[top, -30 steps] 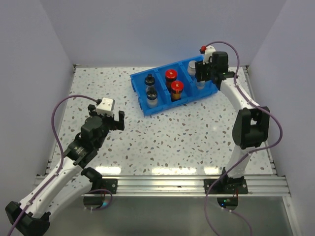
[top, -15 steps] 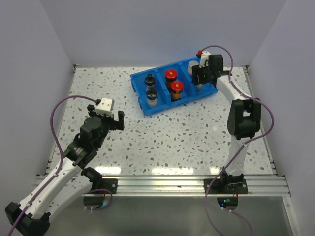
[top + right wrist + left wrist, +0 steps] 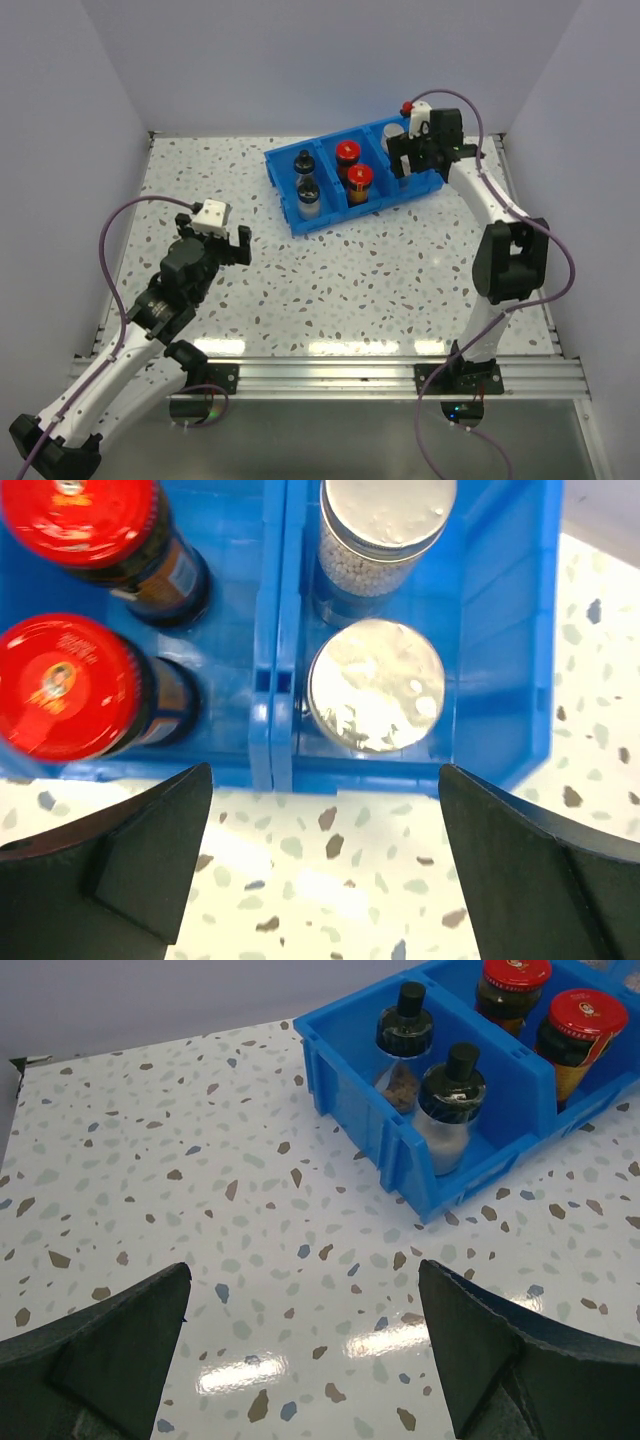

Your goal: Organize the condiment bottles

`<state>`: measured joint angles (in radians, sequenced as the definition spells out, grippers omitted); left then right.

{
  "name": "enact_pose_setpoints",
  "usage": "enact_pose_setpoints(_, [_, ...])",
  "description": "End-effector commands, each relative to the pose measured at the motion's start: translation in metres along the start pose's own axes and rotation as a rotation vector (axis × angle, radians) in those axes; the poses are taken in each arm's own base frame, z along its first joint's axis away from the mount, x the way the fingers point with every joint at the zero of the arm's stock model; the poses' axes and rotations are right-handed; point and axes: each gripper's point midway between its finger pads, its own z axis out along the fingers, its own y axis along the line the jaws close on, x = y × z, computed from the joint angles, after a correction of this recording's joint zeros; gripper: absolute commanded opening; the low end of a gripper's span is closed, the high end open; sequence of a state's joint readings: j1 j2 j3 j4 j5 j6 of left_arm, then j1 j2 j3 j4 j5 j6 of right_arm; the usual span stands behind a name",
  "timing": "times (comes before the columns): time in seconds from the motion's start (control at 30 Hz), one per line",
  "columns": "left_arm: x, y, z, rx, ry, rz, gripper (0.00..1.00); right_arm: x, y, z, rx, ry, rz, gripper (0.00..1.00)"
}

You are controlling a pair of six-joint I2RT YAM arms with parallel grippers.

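Note:
The condiment bottles stand in a blue three-compartment bin [image 3: 282,190]. Two black-capped jars [image 3: 309,193] fill the left compartment. Both red-capped jars [image 3: 360,178] are in the middle one. In the right wrist view two silver-capped jars [image 3: 376,685] sit one behind the other in the right compartment. My right gripper [image 3: 413,160] hovers open over that compartment's front wall, fingers [image 3: 150,850] wide apart and holding nothing. My left gripper [image 3: 214,228] is open over bare table, well short of the bin [image 3: 400,1160].
The speckled table is walled at the back and on both sides. The bin [image 3: 500,630] lies at an angle near the back right. A metal rail runs along the near edge by the arm bases.
My right gripper has opened and let go of the front silver-capped jar, which now stands in the right compartment. The left arm has not moved.

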<state>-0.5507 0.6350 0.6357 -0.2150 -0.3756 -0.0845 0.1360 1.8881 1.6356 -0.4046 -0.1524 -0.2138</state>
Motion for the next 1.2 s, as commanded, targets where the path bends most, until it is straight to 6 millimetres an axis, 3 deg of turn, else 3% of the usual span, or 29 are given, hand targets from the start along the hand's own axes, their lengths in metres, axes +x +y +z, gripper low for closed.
enact_pose_setpoints(0.0, [-0.004, 0.005, 0.000, -0.024, -0.027, 0.002, 1.00, -0.036, 0.005, -0.061, 0.000, -0.103, -0.059, 0.99])
enact_pose_setpoints(0.3, [-0.002, 0.011, -0.001, -0.055, -0.022, 0.004, 1.00, -0.010, 0.024, -0.135, -0.004, -0.137, -0.052, 0.99])
enact_pose_setpoints(0.33, [-0.003, 0.012, -0.002, -0.059, -0.026, 0.001, 1.00, 0.004, 0.027, -0.137, -0.004, -0.118, -0.031, 0.98])
enact_pose_setpoints(0.4, [-0.003, 0.015, -0.003, -0.074, -0.033, -0.002, 1.00, 0.007, 0.031, -0.160, 0.003, -0.155, 0.029, 0.98])
enact_pose_setpoints(0.43, [-0.005, 0.017, -0.004, -0.082, -0.042, -0.006, 1.00, 0.023, 0.039, -0.160, -0.031, -0.136, 0.046, 0.99])
enact_pose_setpoints(0.47, [-0.004, 0.020, -0.004, -0.103, -0.046, -0.014, 1.00, 0.022, 0.040, -0.178, -0.022, -0.178, 0.054, 0.99])
enact_pose_setpoints(0.5, [-0.005, 0.021, -0.004, -0.110, -0.052, -0.020, 1.00, 0.026, 0.043, -0.184, -0.019, -0.189, 0.081, 0.99])
enact_pose_setpoints(0.53, [-0.007, 0.022, -0.004, -0.116, -0.063, -0.026, 1.00, 0.040, 0.039, -0.183, 0.012, -0.185, 0.097, 0.98])
enact_pose_setpoints(0.57, [-0.006, 0.024, -0.004, -0.125, -0.063, -0.034, 1.00, 0.035, 0.038, -0.206, 0.046, -0.257, 0.095, 0.99])
enact_pose_setpoints(0.6, [-0.006, 0.025, -0.003, -0.134, -0.063, -0.037, 1.00, 0.046, 0.035, -0.206, 0.081, -0.270, 0.104, 0.98])
enact_pose_setpoints(0.67, [-0.006, 0.028, -0.001, -0.157, -0.059, -0.046, 1.00, 0.052, 0.018, -0.225, 0.210, -0.323, 0.118, 0.99])
enact_pose_setpoints(0.7, [-0.006, 0.032, 0.000, -0.172, -0.057, -0.052, 1.00, 0.051, 0.015, -0.244, 0.252, -0.380, 0.116, 0.98])
enact_pose_setpoints(0.77, [-0.005, 0.033, 0.006, -0.171, -0.050, -0.070, 1.00, 0.066, 0.007, -0.249, 0.322, -0.379, 0.138, 0.99])
enact_pose_setpoints(0.8, [-0.004, 0.046, 0.010, -0.213, -0.042, -0.090, 1.00, 0.068, 0.006, -0.258, 0.342, -0.405, 0.151, 0.98])
enact_pose_setpoints(0.87, [-0.006, 0.055, 0.016, -0.213, -0.044, -0.138, 1.00, 0.081, 0.002, -0.256, 0.374, -0.403, 0.175, 0.99])
enact_pose_setpoints(0.9, [-0.006, 0.072, 0.017, -0.268, -0.045, -0.157, 1.00, 0.086, -0.002, -0.256, 0.402, -0.401, 0.200, 0.99])
enact_pose_setpoints(0.97, [-0.006, 0.087, 0.019, -0.333, -0.034, -0.163, 1.00, 0.095, -0.006, -0.252, 0.435, -0.394, 0.228, 0.99])
enact_pose_setpoints(1.17, [0.010, 0.101, 0.016, -0.413, -0.014, -0.121, 1.00, 0.105, -0.025, -0.259, 0.558, -0.417, 0.356, 0.98])
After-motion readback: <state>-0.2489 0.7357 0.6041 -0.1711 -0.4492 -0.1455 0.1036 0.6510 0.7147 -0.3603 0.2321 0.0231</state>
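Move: Just ahead of the open right hand, about 4 cm out and 9 cm down to its middle, stands the already released front silver-lidded bottle. The rear silver-lidded bottle is some 11 cm ahead and 4 cm left of that hand. The front red-lidded bottle lies roughly 15 cm left and 3 cm back of it. From the left hand, the front silver-lidded bottle is about 28 cm ahead, 57 cm right and 15 cm lower. Back and at first up, the right hand draws away from the silver-lidded bottles, some 24 cm towards its base, then drifts right too, its fingers levelling while the wrist turns nearly 30 degrees clockwise; it sinks slightly at the end, fingers still open. Late on, the empty left hand swings about 9 cm left, away from the blue box, turning counter-clockwise as it dips a little. ##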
